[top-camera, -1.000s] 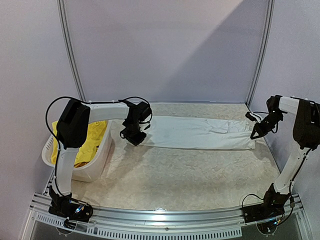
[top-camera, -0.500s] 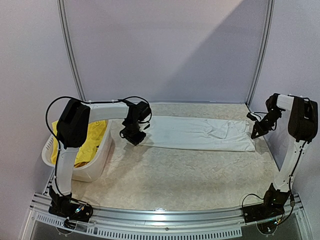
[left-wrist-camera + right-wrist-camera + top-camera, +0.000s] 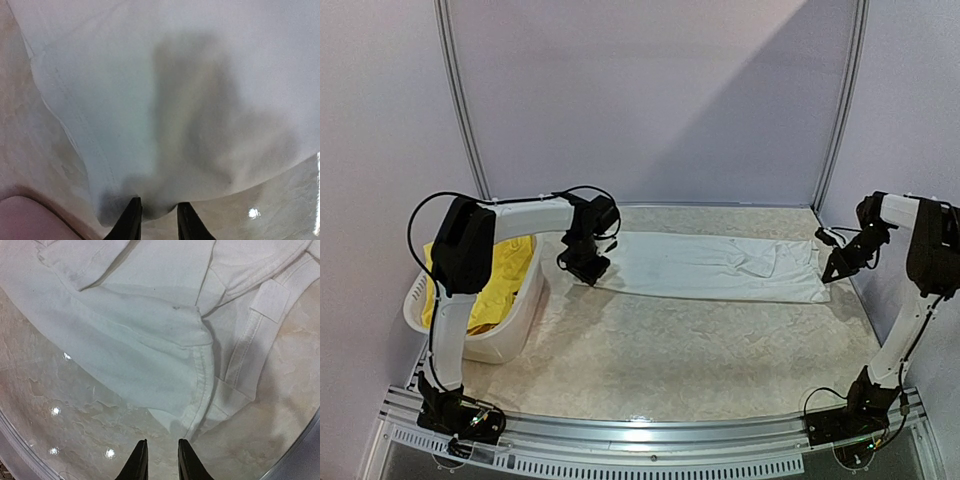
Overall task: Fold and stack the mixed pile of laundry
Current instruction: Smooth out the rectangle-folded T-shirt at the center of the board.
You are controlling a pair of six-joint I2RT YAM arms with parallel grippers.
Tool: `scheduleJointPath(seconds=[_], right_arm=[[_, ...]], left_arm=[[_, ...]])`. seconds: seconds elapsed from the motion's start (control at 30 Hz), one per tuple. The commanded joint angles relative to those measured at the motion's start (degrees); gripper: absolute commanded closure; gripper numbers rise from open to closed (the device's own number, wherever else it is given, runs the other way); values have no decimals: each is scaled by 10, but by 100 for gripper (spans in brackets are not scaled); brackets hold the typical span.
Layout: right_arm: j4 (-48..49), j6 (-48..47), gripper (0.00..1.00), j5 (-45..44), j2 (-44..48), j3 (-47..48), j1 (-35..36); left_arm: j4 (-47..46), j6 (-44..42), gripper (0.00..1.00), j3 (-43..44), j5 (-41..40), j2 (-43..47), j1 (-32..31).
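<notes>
A long white garment [image 3: 710,268] from the mixed laundry pile lies spread flat across the far part of the table. My left gripper [image 3: 585,270] sits at its left end. In the left wrist view the left gripper [image 3: 159,217] is open, and the rounded edge of the white cloth [image 3: 175,100] lies right at its tips. My right gripper [image 3: 832,272] hovers at the garment's right end. In the right wrist view the right gripper [image 3: 161,455] is open with bare table between its fingers, and the stitched hem [image 3: 202,385] lies just beyond them. Yellow shorts [image 3: 505,270] lie in the basket.
A white slotted basket [image 3: 525,300] stands at the table's left edge, beside the left arm. The marbled tabletop [image 3: 700,350] stretches between the garment and the arm bases. Frame posts and walls close in the back corners [image 3: 835,120].
Both grippers have opened. The left one has shifted slightly left and back at the garment's left end. The right one has stayed almost in place, at the cloth's right end.
</notes>
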State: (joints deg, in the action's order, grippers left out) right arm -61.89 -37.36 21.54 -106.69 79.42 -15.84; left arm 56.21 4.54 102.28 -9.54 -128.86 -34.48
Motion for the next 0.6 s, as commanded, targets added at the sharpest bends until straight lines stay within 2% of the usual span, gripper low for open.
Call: scheduleJointPath(seconds=[0.0, 0.27, 0.57], right_arm=[[37, 7, 80, 17, -41, 2, -2], [78, 18, 82, -45, -85, -23, -3], [129, 23, 84, -139, -56, -86, -3]], left_arm=[[-8, 14, 75, 35, 23, -11, 20], [3, 20, 75, 55, 36, -19, 27], [51, 26, 73, 22, 22, 22, 26]])
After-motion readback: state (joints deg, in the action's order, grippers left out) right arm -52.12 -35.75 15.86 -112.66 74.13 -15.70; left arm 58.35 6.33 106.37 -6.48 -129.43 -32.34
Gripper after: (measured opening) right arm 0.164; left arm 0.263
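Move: The right gripper hangs over the T-shirt's near right corner: that corner lies about 7 cm below it, 1 cm back and 1 cm to its right. The shirt's far right corner stands some 15 cm ahead and 1 cm to the left, at the same depth. The shirt's near left corner is 2 cm left of the left gripper, 1 cm back and 2 cm below; the basket's middle is roughly 20 cm left, 5 cm back and 4 cm above. Lower the right gripper about 6 cm onto the T-shirt's near right corner, drifting a little to the right as it goes, until the tips meet the cloth, and narrow the fingers slightly around it without shutting them. Meanwhile bring the left gripper some 2 cm forward and 1.5 cm up at the near left corner, opening unchanged, then ease it partly back. ##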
